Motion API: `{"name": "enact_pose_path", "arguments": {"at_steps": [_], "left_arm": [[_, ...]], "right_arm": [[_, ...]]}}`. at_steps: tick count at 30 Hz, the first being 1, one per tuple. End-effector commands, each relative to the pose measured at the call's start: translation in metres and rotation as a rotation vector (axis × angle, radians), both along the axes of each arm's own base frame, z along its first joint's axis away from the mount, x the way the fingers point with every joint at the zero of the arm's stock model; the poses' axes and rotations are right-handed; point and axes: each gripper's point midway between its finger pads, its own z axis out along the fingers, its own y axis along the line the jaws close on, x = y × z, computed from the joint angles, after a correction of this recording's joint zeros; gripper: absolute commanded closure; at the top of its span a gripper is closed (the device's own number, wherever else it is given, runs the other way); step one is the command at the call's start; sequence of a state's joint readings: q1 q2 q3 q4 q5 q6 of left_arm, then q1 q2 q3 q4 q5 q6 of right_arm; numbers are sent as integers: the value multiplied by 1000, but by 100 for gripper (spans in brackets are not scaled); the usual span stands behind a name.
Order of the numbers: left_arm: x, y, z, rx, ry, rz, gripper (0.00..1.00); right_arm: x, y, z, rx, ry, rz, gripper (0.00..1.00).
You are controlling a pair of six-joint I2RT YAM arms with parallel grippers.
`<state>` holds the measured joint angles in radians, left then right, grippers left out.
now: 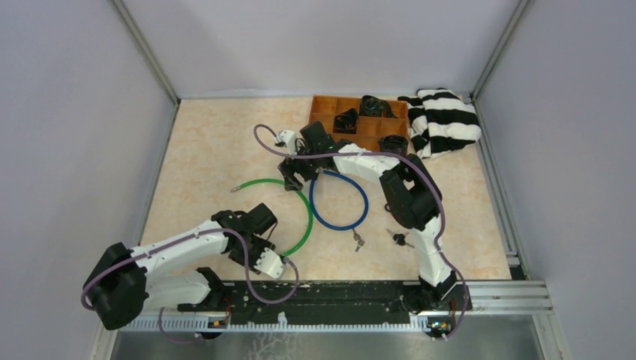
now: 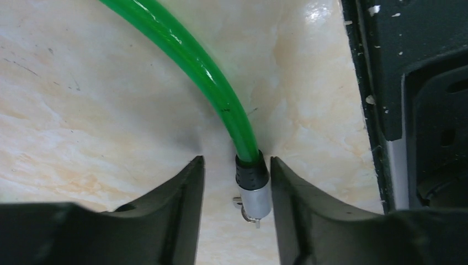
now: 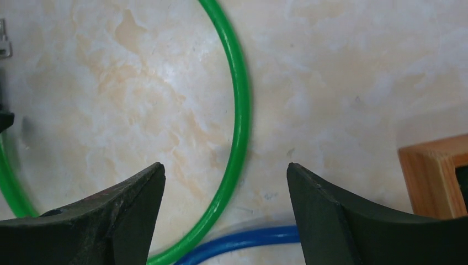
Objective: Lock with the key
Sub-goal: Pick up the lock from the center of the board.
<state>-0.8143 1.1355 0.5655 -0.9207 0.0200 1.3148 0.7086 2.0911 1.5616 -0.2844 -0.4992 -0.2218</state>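
Observation:
A green cable lock (image 1: 309,214) curves across the table, its bare pin end (image 1: 234,189) to the left. Its other end is a silver lock cylinder (image 2: 255,193) with a black collar and a small metal piece sticking out. That cylinder lies between the fingers of my left gripper (image 2: 236,161), which is open, with a gap on the left side. A blue cable lock (image 1: 339,201) forms a loop beside it. Two small keys (image 1: 358,240) (image 1: 401,240) lie on the table near the right arm. My right gripper (image 3: 224,167) hovers open over the green cable (image 3: 238,132) and the blue cable (image 3: 248,239), holding nothing.
An orange wooden tray (image 1: 324,109) with black items stands at the back, next to a striped black and white cloth (image 1: 446,124). The black base rail (image 1: 322,296) runs along the near edge, close to my left gripper (image 1: 283,262).

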Motion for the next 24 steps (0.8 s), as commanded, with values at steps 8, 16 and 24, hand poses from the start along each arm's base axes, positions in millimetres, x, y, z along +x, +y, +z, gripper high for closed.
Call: {"name": "enact_pose_path", "arguments": {"at_steps": [8,16,24], "left_arm": [[3,2,-1,-63,-85,134,22],[-5,4,-5,-130,-103,216,17],[-4,6,-10,-150,-124,298,17]], "right_arm": [[24,49,-19,-90,-125,-21,26],[24,59,-39,-166,-174,-4,43],[26,62,-24,-172,-218,-31,82]]}}
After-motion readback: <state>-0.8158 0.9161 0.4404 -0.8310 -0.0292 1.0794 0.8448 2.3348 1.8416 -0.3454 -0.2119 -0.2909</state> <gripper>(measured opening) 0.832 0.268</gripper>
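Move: The right hand's target is the far bend of the green cable lock, about 5 cm to its left, 2 cm ahead and some 5 cm below. The blue cable ring's middle is 12 cm right and 5 cm back; the wooden tray's middle is roughly 21 cm ahead and 19 cm right. From the left hand, that bend lies about 26 cm ahead and 6 cm right, while the green lock's metal barrel is some 2 cm left, just beneath. Leftward and down goes the right hand, about 5 cm left and 4 cm down with a slight forward drift, tipping its fingers more downward and closing them from both sides onto the green cable's far bend. The left hand stays low over the barrel end, spreads its already opening fingers wide and turns some 15 degrees counter-clockwise. ##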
